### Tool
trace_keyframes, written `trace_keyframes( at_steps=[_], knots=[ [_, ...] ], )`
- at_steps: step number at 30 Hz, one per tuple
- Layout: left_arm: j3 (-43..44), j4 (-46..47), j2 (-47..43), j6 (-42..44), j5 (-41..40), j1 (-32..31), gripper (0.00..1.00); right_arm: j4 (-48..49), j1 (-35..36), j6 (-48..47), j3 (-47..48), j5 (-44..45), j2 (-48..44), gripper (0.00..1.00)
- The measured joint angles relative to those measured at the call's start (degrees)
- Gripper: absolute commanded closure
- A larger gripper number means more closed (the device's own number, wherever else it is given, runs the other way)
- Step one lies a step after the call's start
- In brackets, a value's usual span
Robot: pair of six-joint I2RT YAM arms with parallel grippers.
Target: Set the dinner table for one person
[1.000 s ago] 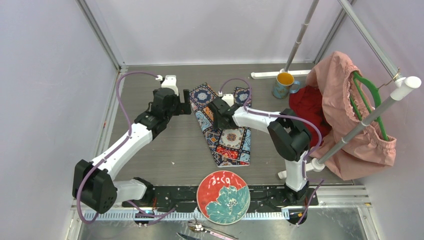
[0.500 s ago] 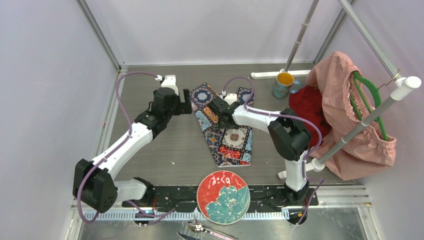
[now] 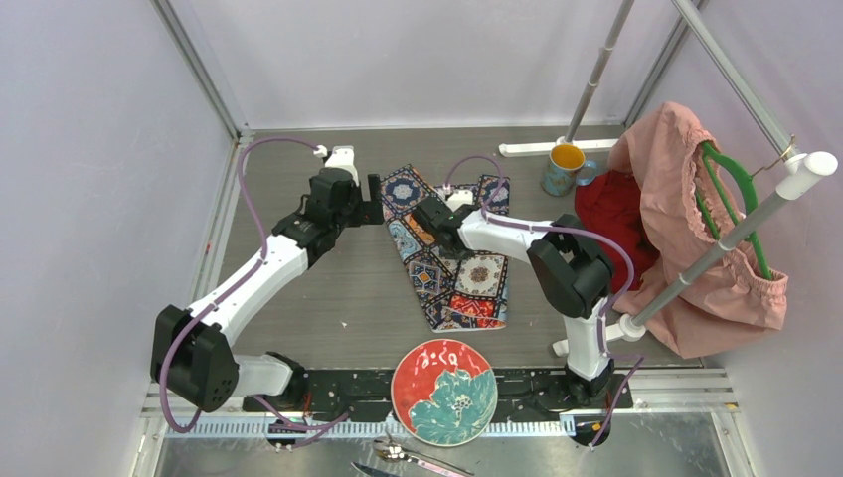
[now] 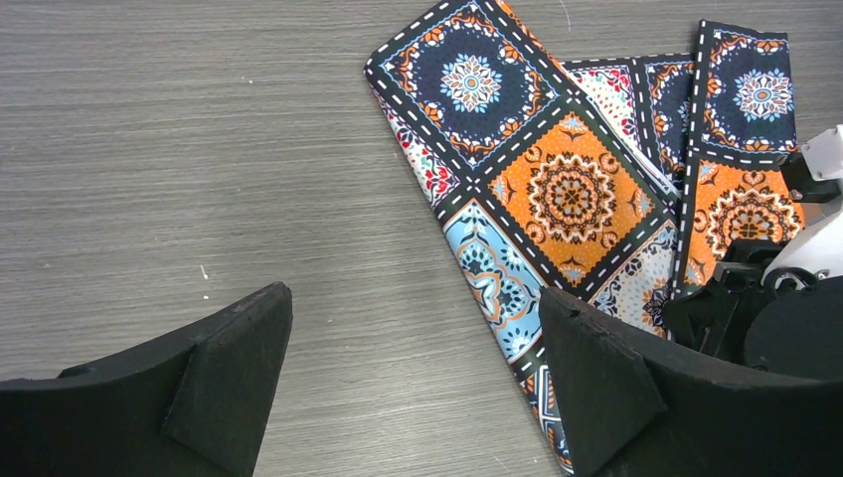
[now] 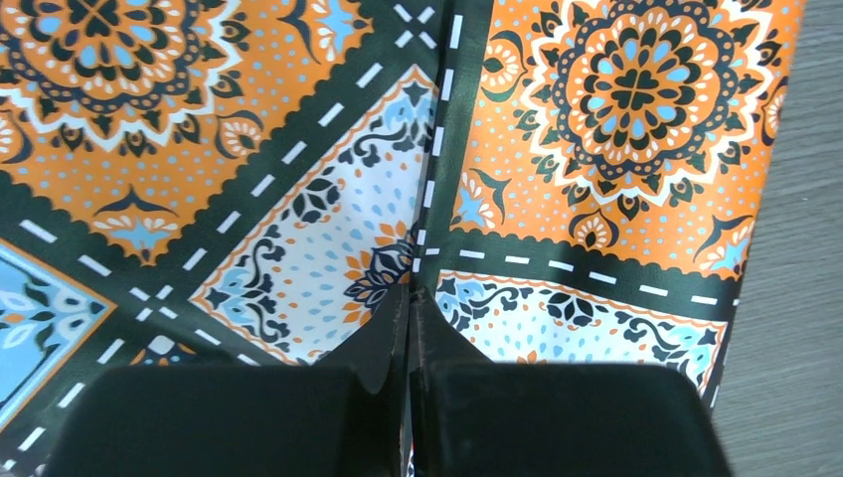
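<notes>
The colourful tile-patterned cloth mat [image 3: 462, 278] lies partly folded in the middle of the dinner table [image 3: 338, 298]. My right gripper [image 3: 427, 213] is down on its upper part. In the right wrist view its jaws are pressed together [image 5: 411, 290] right at a folded edge of the mat [image 5: 616, 99], pinching the fabric. My left gripper [image 3: 373, 204] hovers at the mat's left corner with its fingers wide apart [image 4: 413, 298]. Bare table [image 4: 199, 149] and the mat's edge [image 4: 572, 189] lie between them. The red-and-teal flower plate [image 3: 443, 391] sits at the near edge between the arm bases.
A blue mug [image 3: 565, 167] with a yellow inside stands at the back right. Beside it a red cloth [image 3: 611, 214] lies bunched on the table and a pink garment [image 3: 686, 229] hangs off a white rack on a green hanger. Cutlery [image 3: 408, 457] lies on the metal ledge in front of the plate.
My right gripper has shut on the mat's fold and shifted slightly. The mat's lower half slid a little right. The left gripper edged closer to the mat's corner, still open.
</notes>
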Motion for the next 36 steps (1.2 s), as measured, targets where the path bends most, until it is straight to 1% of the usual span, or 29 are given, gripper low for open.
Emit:
trace_keyframes(
  at_steps=[7, 13, 22, 28, 36],
  knots=[
    [0.0, -0.04, 0.0, 0.0, -0.2, 0.0, 0.05, -2.71, 0.09, 1.6, -1.22, 4.9, -0.26, 0.98],
    [0.0, -0.2, 0.0, 0.02, -0.22, 0.0, 0.05, -4.85, -1.2, 3.52, -6.38, 8.02, -3.34, 0.98],
    [0.0, -0.42, 0.0, 0.02, -0.22, 0.0, 0.05, -9.99, -5.88, 5.49, -14.05, 10.51, -8.46, 0.97],
    [0.0, -0.44, 0.0, 0.02, -0.22, 0.0, 0.05, -12.04, -8.83, 5.86, -15.52, 11.96, -11.74, 0.93],
    [0.02, -0.48, 0.0, 0.04, -0.22, 0.0, 0.05, -11.47, -16.59, 3.82, -16.7, 12.59, -13.27, 0.92]
  ],
)
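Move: My right hand already pinches the patterned cloth's upper layer just above the table. The bare table it is being taken to lies about 18 cm to the right and 4 cm back. The cloth's right edge is some 11 cm to the right, 1 cm back; the mug 22 cm right and 15 cm ahead; the red cloth 33 cm right, 2 cm ahead. From my idle left hand that bare table is roughly 37 cm right, 6 cm back, 18 cm below. Keeping my right fingers shut on the cloth, I drag its upper layer to the right, about 19 cm in all, low over the table towards the bare patch before the mug. I draw it back some 5 cm on the way, then rise a couple of centimetres, still going right. My wrist turns about 20 degrees clockwise, its left side dipping. ##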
